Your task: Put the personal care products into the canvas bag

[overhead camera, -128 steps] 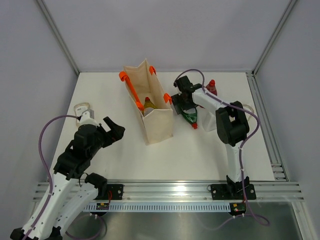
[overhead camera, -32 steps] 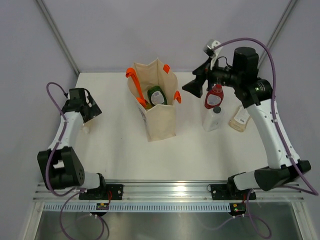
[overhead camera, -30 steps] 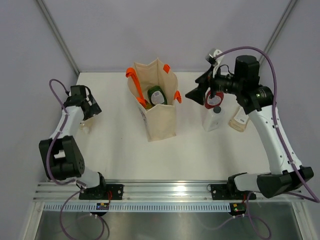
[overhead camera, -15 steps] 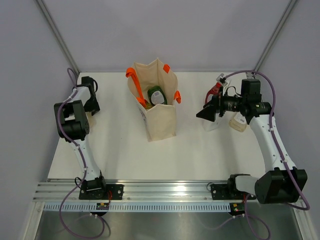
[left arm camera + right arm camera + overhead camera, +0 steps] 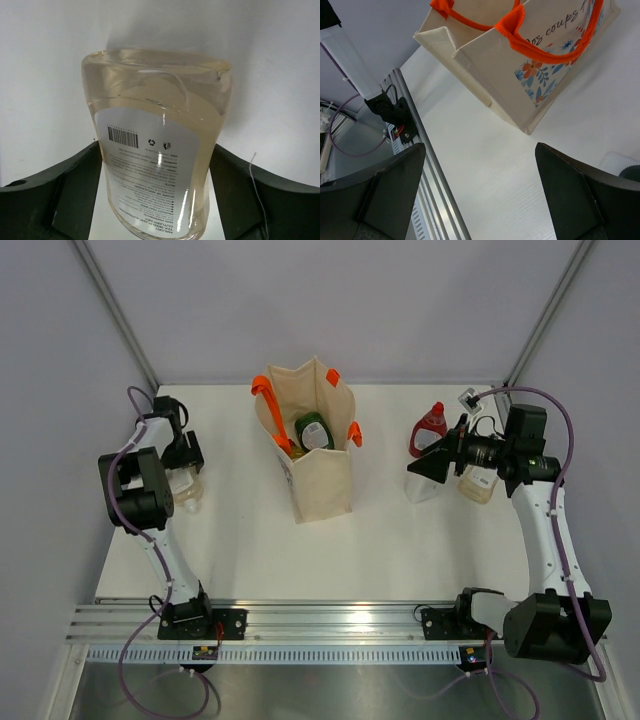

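The canvas bag [image 5: 318, 480] stands upright at mid table, with orange handles and a dark green bottle [image 5: 313, 430] inside it. It also shows in the right wrist view [image 5: 535, 65], floral print facing me. My left gripper [image 5: 185, 462] is at the far left, its fingers closed on a pale yellowish clear bottle [image 5: 160, 125] with a white label, which lies on the table [image 5: 186, 490]. My right gripper [image 5: 432, 465] is open and empty [image 5: 480, 147], hovering by the white bottle [image 5: 422, 488]. The red bottle [image 5: 428, 428] stands behind it. A pale beige item [image 5: 478, 483] lies to its right.
The white table [image 5: 400, 550] ends at an aluminium rail [image 5: 340, 620] at the near edge, also seen in the right wrist view [image 5: 427, 165]. Grey walls close in the back and sides. Purple cables loop off both arms.
My left gripper has come down around the pale clear bottle at the far left. My right arm has drawn back to the right and higher, uncovering the red bottle.
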`<state>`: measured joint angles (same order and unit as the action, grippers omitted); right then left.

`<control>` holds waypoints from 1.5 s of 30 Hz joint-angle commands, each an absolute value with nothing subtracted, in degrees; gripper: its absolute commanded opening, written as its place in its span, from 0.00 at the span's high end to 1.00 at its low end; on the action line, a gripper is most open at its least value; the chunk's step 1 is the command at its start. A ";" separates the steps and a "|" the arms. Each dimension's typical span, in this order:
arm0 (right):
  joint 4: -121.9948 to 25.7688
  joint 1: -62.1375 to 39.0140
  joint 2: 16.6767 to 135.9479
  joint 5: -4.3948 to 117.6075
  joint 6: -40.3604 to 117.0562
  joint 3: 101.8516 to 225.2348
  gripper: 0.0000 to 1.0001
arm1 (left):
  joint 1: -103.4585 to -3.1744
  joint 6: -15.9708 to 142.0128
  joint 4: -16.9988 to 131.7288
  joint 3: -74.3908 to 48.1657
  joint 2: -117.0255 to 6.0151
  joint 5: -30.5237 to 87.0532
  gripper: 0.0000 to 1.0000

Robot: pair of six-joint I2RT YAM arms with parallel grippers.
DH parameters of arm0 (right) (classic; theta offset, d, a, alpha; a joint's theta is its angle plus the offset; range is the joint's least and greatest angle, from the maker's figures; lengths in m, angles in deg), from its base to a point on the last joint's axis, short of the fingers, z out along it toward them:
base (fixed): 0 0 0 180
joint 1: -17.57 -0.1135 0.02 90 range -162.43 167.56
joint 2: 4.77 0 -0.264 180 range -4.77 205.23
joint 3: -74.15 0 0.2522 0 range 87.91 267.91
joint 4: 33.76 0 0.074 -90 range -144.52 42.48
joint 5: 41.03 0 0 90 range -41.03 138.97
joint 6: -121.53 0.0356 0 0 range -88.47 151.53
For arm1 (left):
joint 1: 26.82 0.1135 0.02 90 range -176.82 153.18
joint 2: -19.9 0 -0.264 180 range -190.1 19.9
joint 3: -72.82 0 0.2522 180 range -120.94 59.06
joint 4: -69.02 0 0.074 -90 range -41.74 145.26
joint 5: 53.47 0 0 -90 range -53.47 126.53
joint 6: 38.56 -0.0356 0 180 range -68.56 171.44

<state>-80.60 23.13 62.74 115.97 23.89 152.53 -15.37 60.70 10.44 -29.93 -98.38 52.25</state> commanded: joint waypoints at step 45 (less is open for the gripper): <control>-80.48 26.71 55.17 116.46 22.83 148.91 0.00 | -12.76 110.24 85.93 15.90 -81.62 -29.82 0.88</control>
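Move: The left hand grips the pale bottle low over the table; the canvas bag's middle is about 36 cm to its right, 5 cm ahead and 10 cm up. In the bag, the green bottle sits some 36 cm right, 9 cm ahead and 12 cm up. From the right hand, the bag lies roughly 24 cm left, 16 cm ahead and 15 cm lower. Keeping its grip, the left hand swings the pale bottle about 20 cm right towards the bag, fingers rolling from down to rightward. ##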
